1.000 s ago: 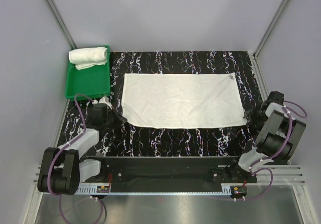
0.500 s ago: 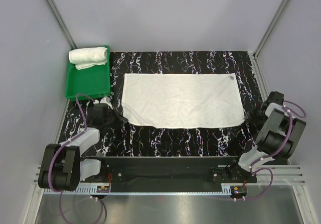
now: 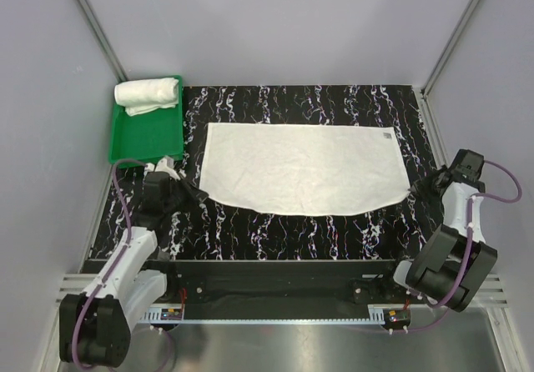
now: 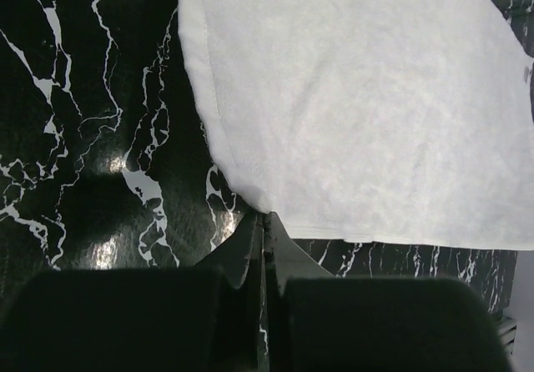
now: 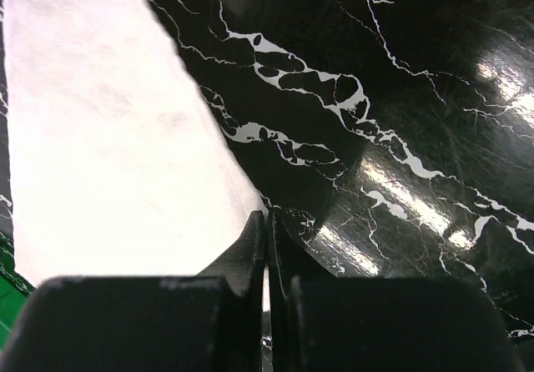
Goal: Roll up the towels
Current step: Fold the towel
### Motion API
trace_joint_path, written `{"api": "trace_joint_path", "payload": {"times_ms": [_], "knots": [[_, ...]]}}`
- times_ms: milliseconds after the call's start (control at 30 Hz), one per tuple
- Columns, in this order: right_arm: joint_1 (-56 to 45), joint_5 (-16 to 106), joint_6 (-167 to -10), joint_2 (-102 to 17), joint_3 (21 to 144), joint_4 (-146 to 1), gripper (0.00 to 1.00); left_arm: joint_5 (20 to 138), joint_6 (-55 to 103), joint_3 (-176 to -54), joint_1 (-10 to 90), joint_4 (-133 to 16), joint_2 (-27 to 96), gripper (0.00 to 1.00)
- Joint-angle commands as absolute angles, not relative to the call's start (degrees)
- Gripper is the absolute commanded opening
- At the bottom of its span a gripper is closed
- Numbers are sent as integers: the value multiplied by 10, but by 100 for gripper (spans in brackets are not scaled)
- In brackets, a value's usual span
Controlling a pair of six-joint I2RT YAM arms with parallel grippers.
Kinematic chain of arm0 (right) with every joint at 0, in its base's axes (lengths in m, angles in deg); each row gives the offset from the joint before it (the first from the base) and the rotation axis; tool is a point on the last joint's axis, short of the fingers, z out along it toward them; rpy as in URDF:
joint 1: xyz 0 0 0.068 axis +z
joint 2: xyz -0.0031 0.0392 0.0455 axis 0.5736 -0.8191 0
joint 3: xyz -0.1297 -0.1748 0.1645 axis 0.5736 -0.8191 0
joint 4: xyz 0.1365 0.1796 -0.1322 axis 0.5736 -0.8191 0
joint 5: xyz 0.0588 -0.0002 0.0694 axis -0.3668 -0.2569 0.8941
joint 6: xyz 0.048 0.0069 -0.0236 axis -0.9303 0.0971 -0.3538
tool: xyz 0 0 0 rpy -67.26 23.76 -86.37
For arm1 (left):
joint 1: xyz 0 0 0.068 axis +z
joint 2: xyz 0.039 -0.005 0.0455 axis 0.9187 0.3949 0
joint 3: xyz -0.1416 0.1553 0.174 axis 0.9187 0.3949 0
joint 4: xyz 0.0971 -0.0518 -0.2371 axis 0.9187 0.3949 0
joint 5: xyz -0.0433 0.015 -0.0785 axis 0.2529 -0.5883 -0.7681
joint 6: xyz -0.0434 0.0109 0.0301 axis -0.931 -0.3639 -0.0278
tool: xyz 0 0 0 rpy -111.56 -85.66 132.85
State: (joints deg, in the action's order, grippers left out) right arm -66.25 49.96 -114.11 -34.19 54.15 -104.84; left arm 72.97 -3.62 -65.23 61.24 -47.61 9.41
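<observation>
One white towel (image 3: pixel 300 168) lies spread flat on the black marbled table. My left gripper (image 3: pixel 198 195) is shut on its near left corner; in the left wrist view the cloth (image 4: pixel 359 113) runs right into the closed tips (image 4: pixel 265 216). My right gripper (image 3: pixel 412 188) is shut on the near right corner, where the towel (image 5: pixel 108 155) meets the pressed-together tips (image 5: pixel 267 215). The towel's near edge bows between the two held corners. A second towel (image 3: pixel 148 95) lies rolled at the far end of the green tray (image 3: pixel 146 138).
The green tray sits at the table's far left, just beyond my left arm. Grey walls with metal frame posts (image 3: pixel 93 22) enclose the table on three sides. A black rail (image 3: pixel 275 276) between the arm bases runs along the near edge.
My right gripper has shut on the towel's near right corner. Both arms have risen and shifted, and the towel's near edge, straight before, now curves between the two corners.
</observation>
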Motion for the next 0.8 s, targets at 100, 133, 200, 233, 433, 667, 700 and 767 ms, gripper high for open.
{"api": "trace_joint_path", "payload": {"times_ms": [100, 133, 200, 233, 433, 667, 700, 767], "knots": [[-669, 513, -1134, -284, 544, -1088, 0, 754, -19, -706, 613, -353, 11, 0], [-673, 517, -1137, -282, 542, -1087, 0, 756, -17, -710, 613, -341, 5, 0], [-686, 528, -1139, -277, 538, -1089, 0, 753, -17, -719, 612, -319, -11, 0], [-692, 532, -1141, -276, 537, -1088, 0, 750, -18, -723, 612, -314, -15, 0], [-713, 568, -1153, -290, 536, -1069, 0, 767, -5, -772, 611, -286, 12, 0], [-707, 628, -1149, -398, 593, -1038, 0, 769, 16, -880, 612, -306, 145, 0], [-703, 628, -1150, -408, 609, -1036, 0, 770, 16, -889, 612, -309, 159, 0], [-689, 625, -1152, -434, 626, -1032, 0, 772, 17, -919, 612, -318, 199, 0]]}}
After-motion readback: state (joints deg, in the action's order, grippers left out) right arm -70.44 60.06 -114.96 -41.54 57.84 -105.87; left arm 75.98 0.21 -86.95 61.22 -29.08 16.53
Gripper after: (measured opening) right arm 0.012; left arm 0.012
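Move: Each hand already pinches a near corner of the towel, raised some 7 cm above the table. The towel's far left corner lies about 28 cm ahead of the left hand, 2 cm to its left; the green tray stands about 26 cm ahead and 24 cm left, with the rolled towel some 40 cm ahead and 27 cm left. From the right hand, the towel's far right corner is about 25 cm straight ahead. Still pinching the near corners, both hands draw back about 2 cm, then swing forward, left rising 7 cm. ##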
